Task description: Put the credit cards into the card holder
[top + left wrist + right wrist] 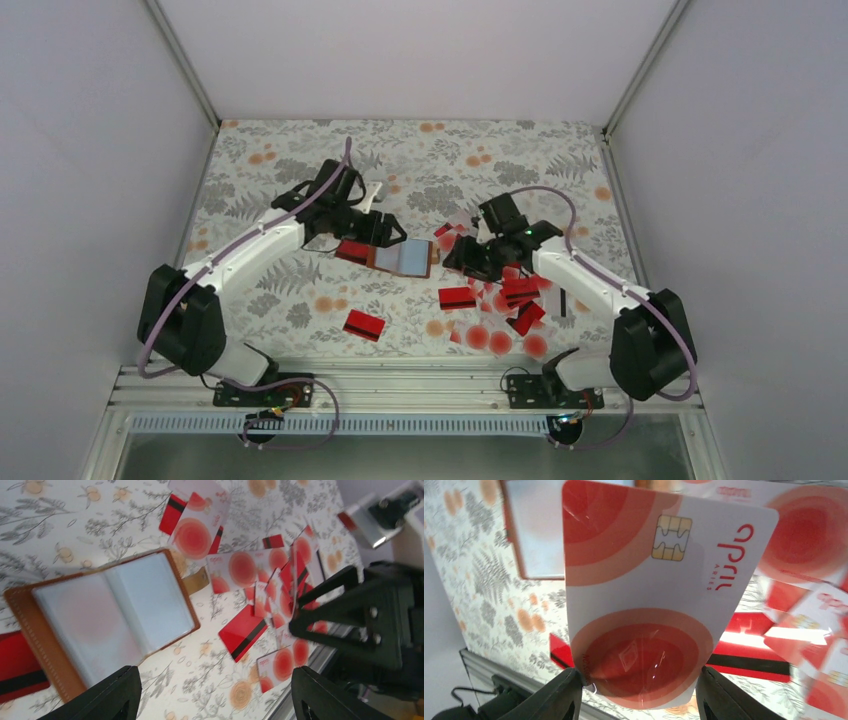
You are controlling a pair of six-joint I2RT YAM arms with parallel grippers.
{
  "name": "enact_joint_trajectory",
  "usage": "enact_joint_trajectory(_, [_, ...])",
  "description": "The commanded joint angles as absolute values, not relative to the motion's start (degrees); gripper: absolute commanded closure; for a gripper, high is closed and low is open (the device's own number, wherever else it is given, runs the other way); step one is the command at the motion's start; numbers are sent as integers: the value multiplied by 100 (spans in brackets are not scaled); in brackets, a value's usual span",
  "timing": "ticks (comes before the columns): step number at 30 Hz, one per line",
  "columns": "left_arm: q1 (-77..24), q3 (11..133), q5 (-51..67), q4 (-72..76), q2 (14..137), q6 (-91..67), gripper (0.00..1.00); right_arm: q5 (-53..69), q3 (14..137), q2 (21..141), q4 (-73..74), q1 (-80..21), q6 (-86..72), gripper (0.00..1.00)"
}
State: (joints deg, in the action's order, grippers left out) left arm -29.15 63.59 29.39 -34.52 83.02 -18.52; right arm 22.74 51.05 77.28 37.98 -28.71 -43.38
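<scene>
The card holder lies open on the floral table, brown leather round a pale grey-blue inside. My left gripper hovers just over its left part, open with nothing between the fingers. My right gripper is shut on a whitish credit card with red dots and a gold chip, pinched by its two long edges. It holds the card just right of the holder. Several more credit cards lie scattered under the right arm. One red card lies alone in front.
A red card with a black stripe pokes out from under the holder's left end. The right arm's black gripper fills the right side of the left wrist view. The metal rail runs along the near table edge.
</scene>
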Motion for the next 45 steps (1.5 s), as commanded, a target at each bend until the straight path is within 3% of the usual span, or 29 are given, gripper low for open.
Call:
enact_joint_trajectory(1, [-2823, 6775, 3576, -3101, 8601, -2274, 25, 2484, 5504, 7951, 3563, -3303, -3995, 44])
enact_joint_trajectory(17, [-2831, 7186, 4104, -2883, 9176, -2707, 28, 2555, 6558, 8638, 3481, -4091, -3578, 44])
enact_joint_trajectory(22, [-2860, 7114, 4105, -2849, 9161, -2733, 33, 2527, 6773, 8784, 3539, -4135, -3506, 44])
enact_joint_trajectory(29, [-2957, 7019, 4114, -2753, 9162, -2810, 52, 2521, 7065, 8941, 3596, -4146, -3456, 44])
enact_joint_trajectory(37, [-2991, 7107, 4073, -2787, 9199, -2853, 93, 2497, 7216, 9009, 3601, -4144, -3446, 43])
enact_joint_trajectory(40, [-2984, 7167, 4046, -2812, 9154, -2912, 97, 2475, 7240, 8964, 3541, -4143, -3469, 37])
enact_joint_trajectory(44, [-2934, 7408, 4022, -2990, 9147, -2867, 98, 2416, 7302, 8842, 3589, -4064, -3479, 4])
enact_joint_trajectory(45, [-2910, 7481, 4005, -3072, 9144, -2831, 98, 2467, 7264, 8764, 3568, -3963, -3494, 1])
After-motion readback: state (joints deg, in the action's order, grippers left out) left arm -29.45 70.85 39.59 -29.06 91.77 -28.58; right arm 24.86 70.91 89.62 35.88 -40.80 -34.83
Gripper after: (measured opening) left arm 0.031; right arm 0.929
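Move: The right hand holds a credit card by its long edges, its middle about 4 cm ahead and 2 cm left of that hand; the open left gripper is some 15 cm to the right hand's left, 4 cm farther out and 6 cm higher. From the left hand the card is about 14 cm right, level ahead, 6 cm lower. The open card holder lies 12 cm left of the right hand, 1 cm ahead, 10 cm below; a loose red card lies straight back 8 cm, equally low. The right hand carries the card about 11 cm left and 6 cm up over the card holder to the left gripper, swinging some 20 degrees counter-clockwise, while the left hand comes some 4 cm right and a little forward to meet it, its fingers still pointing down to the right. Once both have nearly settled, the left fingers close nearly shut and pinch the card flat by its faces, and only then do the right fingers spread wide and let go of its edges, staying beside it. ##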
